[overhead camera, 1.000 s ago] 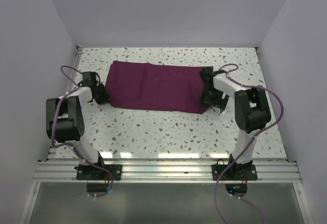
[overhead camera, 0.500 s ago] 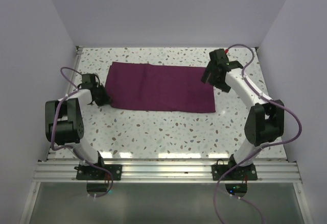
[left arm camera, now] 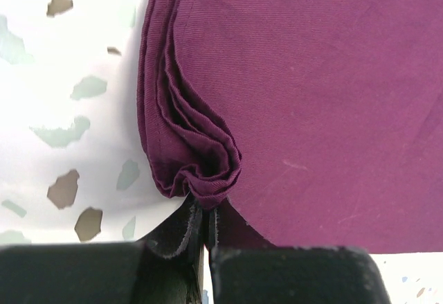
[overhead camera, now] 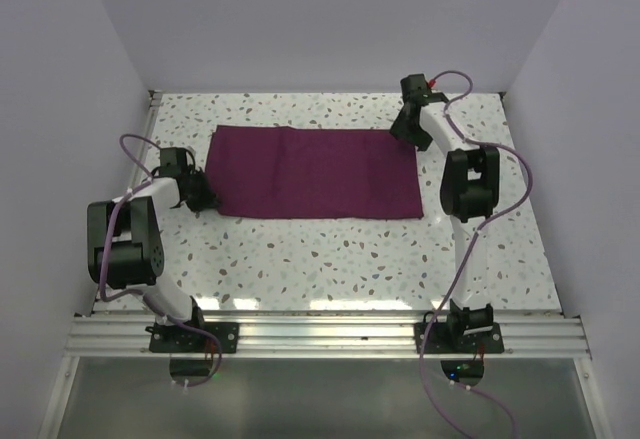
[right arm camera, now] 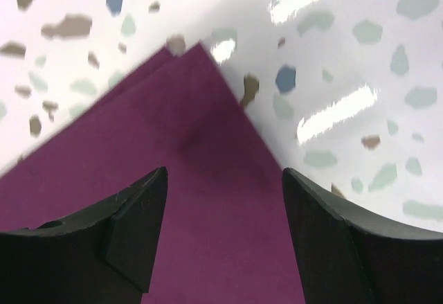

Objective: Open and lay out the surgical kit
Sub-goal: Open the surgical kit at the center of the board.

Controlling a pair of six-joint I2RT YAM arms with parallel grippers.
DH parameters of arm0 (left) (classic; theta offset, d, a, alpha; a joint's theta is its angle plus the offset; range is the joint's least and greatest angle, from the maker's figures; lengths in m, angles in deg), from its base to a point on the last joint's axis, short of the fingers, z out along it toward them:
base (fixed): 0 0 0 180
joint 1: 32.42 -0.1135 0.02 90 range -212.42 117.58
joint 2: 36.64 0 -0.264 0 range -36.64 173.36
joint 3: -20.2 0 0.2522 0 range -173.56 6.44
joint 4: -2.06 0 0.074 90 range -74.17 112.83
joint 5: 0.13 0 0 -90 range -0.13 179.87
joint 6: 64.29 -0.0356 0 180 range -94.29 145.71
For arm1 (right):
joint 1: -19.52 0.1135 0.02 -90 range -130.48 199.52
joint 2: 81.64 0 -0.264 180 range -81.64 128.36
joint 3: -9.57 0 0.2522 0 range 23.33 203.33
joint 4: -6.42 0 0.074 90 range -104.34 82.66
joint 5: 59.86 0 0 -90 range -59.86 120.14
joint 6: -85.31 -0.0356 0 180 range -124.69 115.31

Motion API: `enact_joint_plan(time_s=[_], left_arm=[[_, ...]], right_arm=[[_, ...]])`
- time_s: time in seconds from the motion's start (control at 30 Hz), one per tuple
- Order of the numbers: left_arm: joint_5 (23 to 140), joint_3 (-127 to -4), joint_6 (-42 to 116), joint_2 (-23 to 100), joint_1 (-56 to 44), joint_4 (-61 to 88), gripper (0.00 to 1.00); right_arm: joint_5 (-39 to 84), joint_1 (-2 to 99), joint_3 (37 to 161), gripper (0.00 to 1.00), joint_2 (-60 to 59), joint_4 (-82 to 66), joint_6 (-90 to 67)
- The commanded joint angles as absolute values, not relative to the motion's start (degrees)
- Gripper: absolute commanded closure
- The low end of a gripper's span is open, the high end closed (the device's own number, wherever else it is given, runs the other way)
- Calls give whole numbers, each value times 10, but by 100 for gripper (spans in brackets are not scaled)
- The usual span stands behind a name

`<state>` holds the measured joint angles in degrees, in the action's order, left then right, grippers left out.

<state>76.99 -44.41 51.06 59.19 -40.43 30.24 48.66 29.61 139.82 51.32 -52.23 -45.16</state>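
Observation:
The surgical kit shows only as a dark purple cloth (overhead camera: 310, 171), folded into a flat rectangle across the far middle of the table. My left gripper (overhead camera: 203, 197) is at the cloth's near left corner. In the left wrist view it (left arm camera: 205, 210) is shut on a bunched fold of the cloth (left arm camera: 311, 96), with layered edges puckering just above the fingertips. My right gripper (overhead camera: 403, 129) hangs over the far right corner. In the right wrist view it (right arm camera: 223, 173) is open, the flat cloth (right arm camera: 208, 145) lying between its fingers, and the pointed corner (right arm camera: 197, 48) is just beyond them.
The speckled terrazzo table (overhead camera: 330, 259) is boxed in by white walls at the left, right and back. An aluminium rail (overhead camera: 320, 334) with both arm bases runs along the near edge. Purple cables loop off each arm.
My right arm left the cloth's near right corner, rose and swung back to the far right corner. The cloth now lies flat at the right. The left gripper has held its pinch.

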Motion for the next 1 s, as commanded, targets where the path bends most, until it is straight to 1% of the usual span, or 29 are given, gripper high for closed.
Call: enact_joint_plan(time_s=[0.0,0.1,0.3,0.5,0.6,0.7,0.73,0.8,0.83,0.87,0.93,0.97], left_arm=[[766,-429,489,569,-405,361,100],[771,-427,487,557,-405,369,100],[784,-425,486,551,-404,383,100],[793,-428,489,554,-403,389,100],[798,-431,491,551,-402,394,100],[804,-431,491,549,-402,396,100],[806,-431,492,549,-403,396,100],[806,-430,494,549,-402,395,98],[806,-430,495,553,-402,395,98],[805,-433,497,555,-402,395,98],[803,-434,499,559,-401,393,98],[805,-436,499,559,-399,394,98]], right_arm=[[500,281,1495,30,545,-533,-460],[496,277,1548,30,584,-527,-456],[475,273,1575,30,632,-483,-454],[475,272,1589,36,668,-476,-452],[479,268,1579,45,672,-470,-449],[475,262,1562,62,673,-462,-449],[472,261,1557,73,672,-459,-449],[467,257,1553,81,671,-459,-449],[466,256,1549,88,669,-457,-449],[463,253,1547,91,668,-456,-448],[459,252,1546,100,668,-457,-445],[457,251,1545,100,666,-458,-446]])
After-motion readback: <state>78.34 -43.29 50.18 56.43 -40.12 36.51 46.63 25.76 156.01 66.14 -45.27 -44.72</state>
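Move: The kit lies spread across the board. Its far right corner is the right hand's mark: about 8 cm ahead of that open hand, 2 cm to its right and 5 cm below; the near right corner is some 22 cm back from the hand and 1 cm to its right. The left hand already pinches the kit's left edge by the near corner; from it the far right corner lies about 26 cm ahead and 61 cm right, the far left corner 28 cm ahead and 2 cm left. Forward, nearly level, the right hand slides out over the kit to its far right corner, about 8 cm and slightly right, then sinks some 3 cm while its half-open fingers shut, seeming to pinch the edge beside the corner. Meanwhile the left hand keeps its grip and drags the kit's left end about 3 cm back towards the base. ##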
